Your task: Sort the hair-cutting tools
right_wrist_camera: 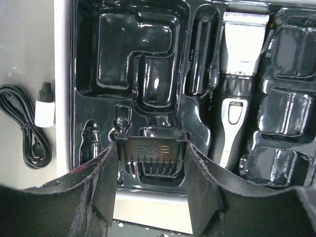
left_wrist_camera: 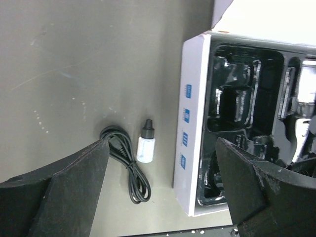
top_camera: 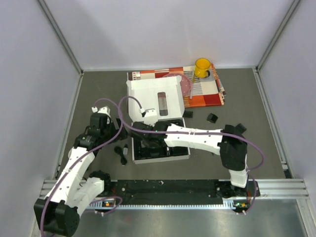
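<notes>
My right gripper [right_wrist_camera: 150, 163] is shut on a black guard comb [right_wrist_camera: 152, 148], held low over the near part of the black moulded tray [right_wrist_camera: 128, 54]. The black-and-silver clipper [right_wrist_camera: 238, 84] lies in a tray slot to the comb's right. In the top view the right gripper [top_camera: 148, 140] is over the box. My left gripper [left_wrist_camera: 162, 158] is open and empty above the table, left of the white box [left_wrist_camera: 192, 123]. A coiled black cord [left_wrist_camera: 126, 165] and a small white bottle with a black cap [left_wrist_camera: 146, 143] lie beneath it. Loose guard combs [top_camera: 212, 117] lie right of the box.
The box lid [top_camera: 158, 96] stands open behind the tray. A yellow cup [top_camera: 202, 67] sits on an orange patterned cloth [top_camera: 210, 91] at the back right. The cord [top_camera: 120, 153] lies just left of the box. Grey walls close in the table.
</notes>
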Controlling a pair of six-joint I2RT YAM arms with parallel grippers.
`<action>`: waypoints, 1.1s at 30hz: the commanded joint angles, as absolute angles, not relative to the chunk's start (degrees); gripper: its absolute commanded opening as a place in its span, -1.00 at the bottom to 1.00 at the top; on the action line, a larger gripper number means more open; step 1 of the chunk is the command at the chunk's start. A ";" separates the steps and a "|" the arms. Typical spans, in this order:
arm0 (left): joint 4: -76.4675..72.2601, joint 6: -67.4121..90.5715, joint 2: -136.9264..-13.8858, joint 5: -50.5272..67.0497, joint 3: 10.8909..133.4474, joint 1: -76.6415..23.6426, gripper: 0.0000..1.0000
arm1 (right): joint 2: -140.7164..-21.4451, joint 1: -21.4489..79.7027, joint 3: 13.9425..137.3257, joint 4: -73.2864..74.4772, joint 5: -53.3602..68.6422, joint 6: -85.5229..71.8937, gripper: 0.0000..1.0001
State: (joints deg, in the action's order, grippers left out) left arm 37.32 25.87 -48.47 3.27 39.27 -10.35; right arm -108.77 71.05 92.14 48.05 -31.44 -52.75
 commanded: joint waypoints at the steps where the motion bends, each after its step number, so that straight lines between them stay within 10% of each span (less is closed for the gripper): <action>1: 39.29 28.21 -48.95 -6.06 39.81 -12.13 0.89 | -110.91 72.60 94.75 47.20 -34.18 -55.10 -0.58; 33: 42.80 31.73 -55.90 -11.95 41.40 -14.33 0.95 | -111.36 75.58 84.99 42.01 -39.38 -59.59 -0.52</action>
State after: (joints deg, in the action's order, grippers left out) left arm 42.59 31.42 -56.64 -10.70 39.33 -14.20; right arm -111.39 74.02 85.47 43.92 -38.15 -58.35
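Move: The right hand holds a guard comb; its empty tray recess is about 7 cm below, 1 cm back and 1 cm right. From this hand the clipper's middle is 4 cm ahead and 7 cm right; the bottle is 1 cm ahead, 11 cm left. From the left hand the cable is some 9 cm below, 3 cm left and 1 cm back; the bottle is 1 cm ahead and 1 cm left of this hand. Right lowers the gripped comb about 4 cm towards its recess; open left sinks 4 cm and leftward over the cable. ##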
